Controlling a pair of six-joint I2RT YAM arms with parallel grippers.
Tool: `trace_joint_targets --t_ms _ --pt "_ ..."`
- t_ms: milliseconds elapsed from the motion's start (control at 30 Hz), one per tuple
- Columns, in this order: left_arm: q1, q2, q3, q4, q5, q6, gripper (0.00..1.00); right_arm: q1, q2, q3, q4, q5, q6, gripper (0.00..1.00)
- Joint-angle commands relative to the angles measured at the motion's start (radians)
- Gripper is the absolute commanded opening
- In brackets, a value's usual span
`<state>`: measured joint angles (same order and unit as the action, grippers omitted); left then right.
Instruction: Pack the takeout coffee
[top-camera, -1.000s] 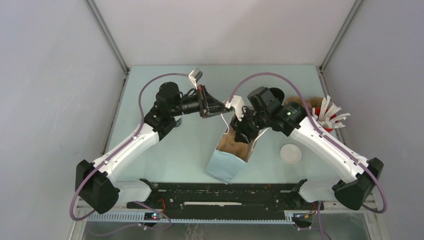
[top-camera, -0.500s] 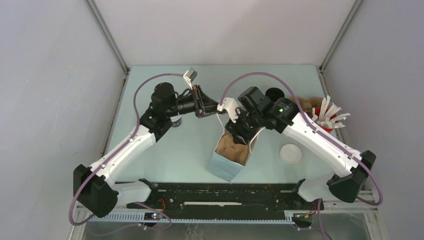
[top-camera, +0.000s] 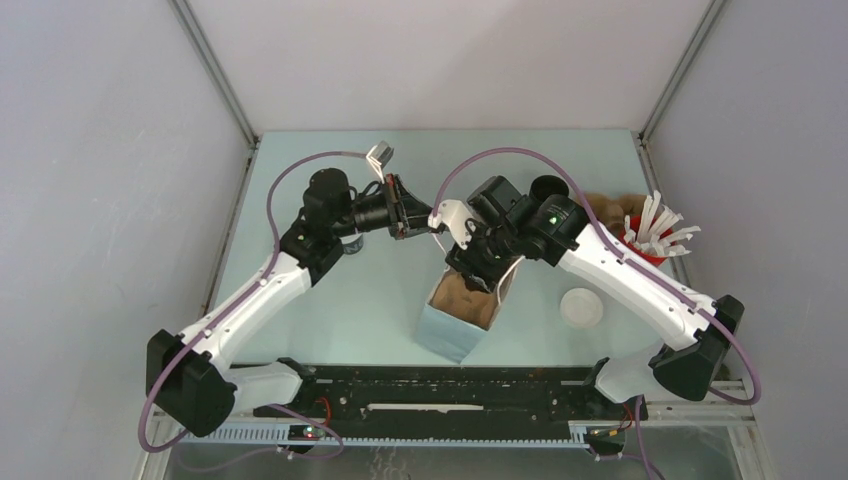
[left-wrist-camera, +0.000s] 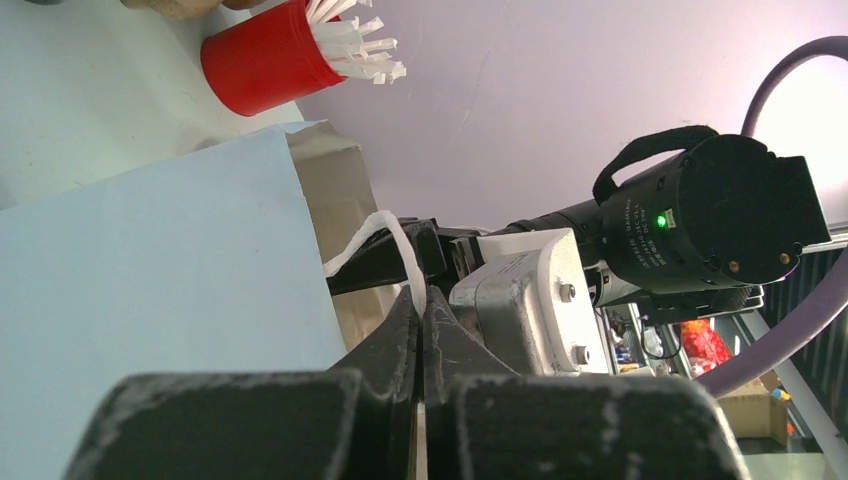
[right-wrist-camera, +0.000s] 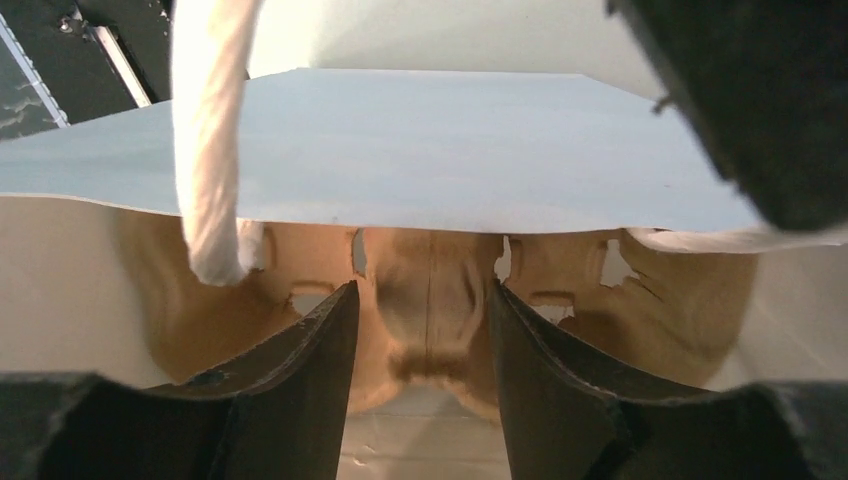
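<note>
A light blue paper bag (top-camera: 447, 332) stands open in the middle of the table, with a brown cardboard cup carrier (top-camera: 468, 295) inside it. My left gripper (top-camera: 428, 218) is shut on the bag's white rope handle (left-wrist-camera: 398, 243) and holds it up at the bag's far side. My right gripper (top-camera: 480, 272) hangs over the bag's mouth. In the right wrist view its fingers (right-wrist-camera: 300, 385) stand apart on either side of the carrier's middle ridge (right-wrist-camera: 430, 300), behind the bag's blue wall (right-wrist-camera: 420, 150). No coffee cup shows in the bag.
A red cup of white sticks (top-camera: 655, 238) stands at the right edge, brown cardboard pieces (top-camera: 606, 206) beside it. A white round lid (top-camera: 581, 307) lies right of the bag. A dark round thing (top-camera: 549, 187) sits behind the right arm.
The right gripper's jaws have spread wider over the carrier and the arm has shifted left. The left gripper drew the handle slightly left, and the bag stands more upright.
</note>
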<state>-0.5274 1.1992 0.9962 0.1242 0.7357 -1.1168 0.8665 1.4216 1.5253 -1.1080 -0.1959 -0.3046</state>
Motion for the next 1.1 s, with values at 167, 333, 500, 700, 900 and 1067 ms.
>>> trace_joint_targets --t_ms 167,333,500,700,900,1067 --pt "0.014 -0.048 -0.025 0.031 0.008 0.018 0.0 0.025 -0.014 0.066 0.017 0.059 0.053 0.71" --pt "0.014 -0.045 -0.025 0.032 0.01 0.01 0.0 0.039 -0.028 0.217 -0.021 0.131 0.143 0.76" --pt "0.014 -0.044 -0.008 0.02 0.003 0.007 0.0 0.046 0.007 0.451 -0.114 0.318 0.43 0.86" --pt "0.014 -0.039 0.01 0.007 -0.003 -0.001 0.0 0.002 0.002 0.531 -0.298 0.313 0.872 1.0" --pt "0.014 -0.034 0.022 -0.001 -0.002 -0.003 0.0 0.007 -0.077 0.31 -0.17 0.174 1.22 1.0" --pt "0.014 -0.037 0.027 -0.014 -0.013 -0.003 0.0 -0.005 -0.18 0.119 0.0 0.185 1.303 0.96"
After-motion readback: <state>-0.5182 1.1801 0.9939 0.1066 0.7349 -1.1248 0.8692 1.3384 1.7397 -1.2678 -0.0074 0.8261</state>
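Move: My right hand is down in the bag's mouth, and the bag's right handle loops past its wrist, about 5 cm to its right, level fore-and-aft and some 6 cm above the fingertips. The cup carrier sits about 5 cm below, 3 cm back and 2 cm left. The left handle's gripped part is about 7 cm ahead, 8 cm left and 8 cm up. From my left hand, that right handle lies roughly 13 cm right, 7 cm back and 2 cm lower. I spread my right fingers from half to fully open and leave the cup carrier, climbing about 16 cm up out of the bag. Still pointing down and left, the hand swivels some 60 degrees clockwise, then sinks about 7 cm and eases a little back, bringing the open jaws around the bag's right handle. My left hand keeps its pinch on the left handle, almost still. ##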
